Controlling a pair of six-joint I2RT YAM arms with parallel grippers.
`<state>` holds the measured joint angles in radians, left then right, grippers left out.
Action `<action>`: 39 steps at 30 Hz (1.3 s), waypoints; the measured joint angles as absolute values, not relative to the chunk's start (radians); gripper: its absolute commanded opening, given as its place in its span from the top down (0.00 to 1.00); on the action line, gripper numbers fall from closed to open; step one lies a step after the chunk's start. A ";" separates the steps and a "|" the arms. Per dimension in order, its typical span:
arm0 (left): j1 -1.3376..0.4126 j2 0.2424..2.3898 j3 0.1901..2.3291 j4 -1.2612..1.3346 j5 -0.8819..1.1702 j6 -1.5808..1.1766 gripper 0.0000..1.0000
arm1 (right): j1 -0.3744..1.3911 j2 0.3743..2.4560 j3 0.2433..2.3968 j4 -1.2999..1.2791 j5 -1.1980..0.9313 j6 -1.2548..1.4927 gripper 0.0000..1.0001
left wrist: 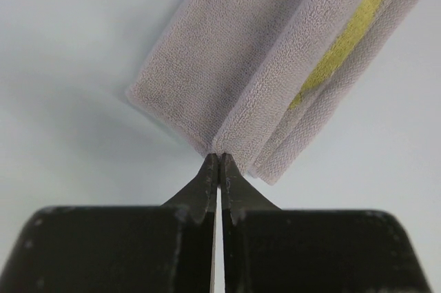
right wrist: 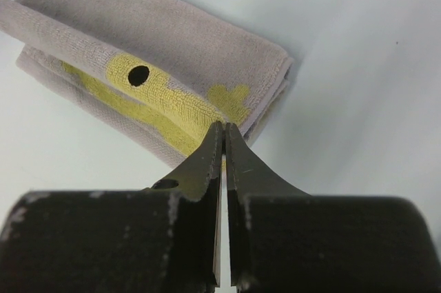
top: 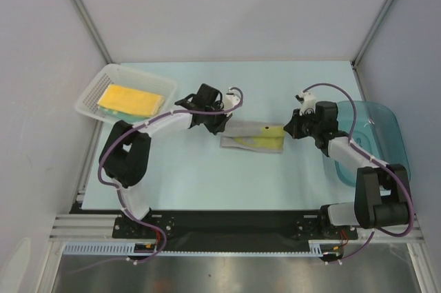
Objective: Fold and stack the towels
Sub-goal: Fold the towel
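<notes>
One towel [top: 253, 136], pale grey with a yellow chick face and a black dot eye, lies folded into a narrow strip at the table's middle. My left gripper [top: 222, 127] is shut at the strip's left end. In the left wrist view its tips [left wrist: 219, 158] pinch the fold of the towel [left wrist: 227, 52]. My right gripper [top: 286, 129] is shut at the right end, where its tips [right wrist: 224, 127] nip the yellow part of the towel [right wrist: 172, 38]. A folded yellow towel [top: 131, 98] lies in the white mesh basket [top: 93, 89].
The white basket stands at the far left of the table. A blue translucent tub [top: 379, 127] sits at the right edge, behind my right arm. Grey walls enclose the table on three sides.
</notes>
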<state>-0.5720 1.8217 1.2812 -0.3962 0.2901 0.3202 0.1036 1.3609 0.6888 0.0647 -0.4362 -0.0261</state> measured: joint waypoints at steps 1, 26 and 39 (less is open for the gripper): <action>-0.574 1.814 1.279 -0.393 0.290 0.317 1.00 | 0.104 1.357 0.683 0.064 -0.430 -0.024 1.00; -0.607 1.788 1.208 -0.375 0.265 0.266 1.00 | 0.115 1.330 0.626 0.010 -0.398 0.118 0.96; -0.622 1.788 1.196 -0.438 0.285 0.252 0.65 | 0.111 1.394 0.699 -0.170 -0.408 0.186 0.63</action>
<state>-0.6224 1.7878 1.1957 -0.4377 0.2848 0.2516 0.1112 1.3945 0.6994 -0.1703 -0.4076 0.1860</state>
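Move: The raised far edge of the towel is already pinched by its corners in both my hands. The corner it goes to, the towel's near-left one, lies about 5 cm back and 4 below my left hand; the fold is 4 cm ahead, and the white basket 32 cm left and 12 farther out. From my right hand, the near-right corner is about 7 cm back and 5 down, the fold 3 cm ahead, and the blue bin 28 cm right, 4 back. Keeping my grip on the lifted edge, I draw both hands back some 4.5 cm towards the towel's near edge and lay it down there. My left sinks about 2 cm after a tiny rise; my right sinks 5 cm, tipping its fingers about 20 degrees more downward. Near the end both grippers open partway to release the corners, the right already rising a centimetre. ##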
